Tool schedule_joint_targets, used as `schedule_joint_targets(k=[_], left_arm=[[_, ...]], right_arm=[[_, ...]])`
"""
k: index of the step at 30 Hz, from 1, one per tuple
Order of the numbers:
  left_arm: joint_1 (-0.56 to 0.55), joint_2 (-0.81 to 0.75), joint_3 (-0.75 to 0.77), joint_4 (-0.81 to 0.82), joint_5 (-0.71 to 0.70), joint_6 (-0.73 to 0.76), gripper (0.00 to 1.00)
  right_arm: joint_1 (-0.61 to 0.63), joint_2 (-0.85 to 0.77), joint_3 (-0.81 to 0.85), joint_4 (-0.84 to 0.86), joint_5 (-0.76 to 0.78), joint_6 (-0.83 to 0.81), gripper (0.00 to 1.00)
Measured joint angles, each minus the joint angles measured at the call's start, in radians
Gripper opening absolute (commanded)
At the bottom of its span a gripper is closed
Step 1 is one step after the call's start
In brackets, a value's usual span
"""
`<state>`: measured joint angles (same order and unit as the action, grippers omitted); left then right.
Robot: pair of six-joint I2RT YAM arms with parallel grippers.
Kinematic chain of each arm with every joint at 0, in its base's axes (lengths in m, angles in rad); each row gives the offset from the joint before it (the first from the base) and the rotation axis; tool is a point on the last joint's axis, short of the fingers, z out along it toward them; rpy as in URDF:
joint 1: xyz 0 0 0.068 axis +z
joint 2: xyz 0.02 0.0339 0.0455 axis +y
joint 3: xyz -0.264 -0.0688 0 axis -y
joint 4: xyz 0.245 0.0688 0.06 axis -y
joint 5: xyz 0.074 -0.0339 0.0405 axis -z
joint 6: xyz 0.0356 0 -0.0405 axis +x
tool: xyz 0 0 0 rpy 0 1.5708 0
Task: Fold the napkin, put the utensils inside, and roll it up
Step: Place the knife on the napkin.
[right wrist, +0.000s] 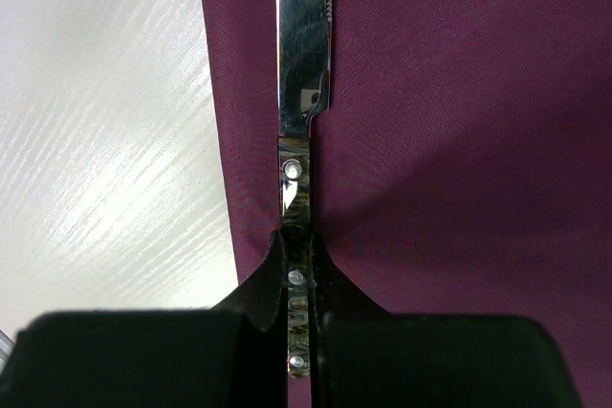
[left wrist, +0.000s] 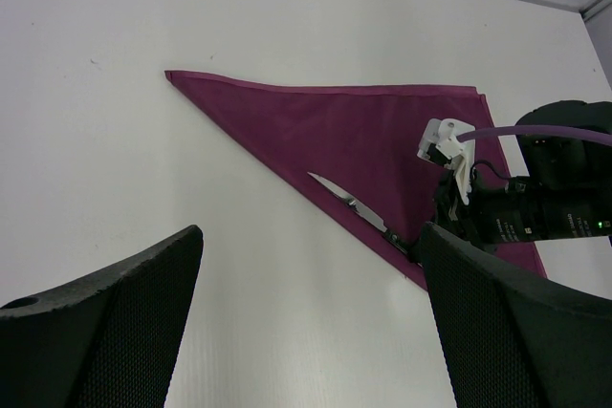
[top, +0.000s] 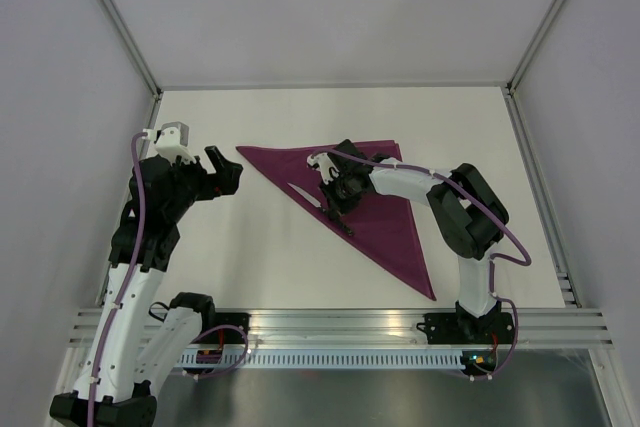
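Observation:
The plum-purple napkin (top: pixel 385 222) lies folded into a triangle on the white table, its long folded edge running from upper left to lower right. One of the utensils, a knife (top: pixel 305 192) with a silvery blade and dark riveted handle, lies on the napkin (right wrist: pixel 459 140) along that edge. My right gripper (right wrist: pixel 298 246) is shut on the knife (right wrist: pixel 304 93) at its handle, low over the cloth. Off the napkin's left corner my left gripper (top: pixel 225 172) hangs open and empty. In its own view, the left gripper (left wrist: pixel 308 236) looks across the table at the napkin (left wrist: pixel 363 131) and knife (left wrist: pixel 349 201).
White table (top: pixel 250 247) all around the napkin, with grey walls at the back and both sides. A metal rail (top: pixel 340 322) crosses the near edge where the arm bases are bolted. The right arm (top: pixel 460 207) reaches over the napkin's right half.

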<state>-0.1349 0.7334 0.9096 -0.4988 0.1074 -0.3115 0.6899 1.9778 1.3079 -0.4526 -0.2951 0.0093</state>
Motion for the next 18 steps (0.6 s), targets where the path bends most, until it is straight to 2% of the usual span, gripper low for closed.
schedule_joint_targets(k=[2, 5, 9, 12, 15, 18], left_arm=[[0.000, 0.000, 0.000, 0.000, 0.000, 0.000, 0.98], [0.000, 0.000, 0.000, 0.000, 0.000, 0.000, 0.98], [0.000, 0.005, 0.000, 0.000, 0.000, 0.000, 0.98], [0.000, 0.015, 0.002, 0.000, 0.000, 0.000, 0.98], [0.000, 0.026, 0.019, -0.002, 0.005, 0.000, 0.99], [0.000, 0.034, 0.053, -0.001, 0.013, -0.002, 0.99]], right_arm=[[0.000, 0.000, 0.000, -0.001, -0.001, -0.011, 0.01], [0.000, 0.000, 0.000, -0.003, -0.004, -0.021, 0.11], [0.000, 0.000, 0.007, -0.019, -0.007, -0.032, 0.32], [0.000, 0.000, 0.022, -0.048, -0.009, -0.040, 0.41], [-0.002, 0.000, 0.042, -0.080, -0.007, -0.053, 0.47], [-0.014, -0.002, 0.080, -0.106, -0.013, -0.058, 0.47]])
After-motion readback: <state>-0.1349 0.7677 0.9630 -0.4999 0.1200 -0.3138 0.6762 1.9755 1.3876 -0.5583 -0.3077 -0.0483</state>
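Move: My right hand already has its shut fingers down on the knife's handle; the knife's middle is about 3 cm ahead and 3 cm to the left of that hand, and about 1 cm below. The napkin's left tip lies some 18 cm ahead and 22 cm left of it, its far corner 19 cm ahead and 14 cm right, its near tip 19 cm back and 21 cm right. From my idle left hand the knife is roughly 6 cm ahead, 13 cm right and 27 cm down. I let go of the knife handle: my right fingers part to about half open, one on each side of it, while the hand barely creeps back. Then I lift that hand about 2 cm straight up off the knife, easing slightly forward at the very end. My left hand, wide open, rises about 1.5 cm off to the side. ##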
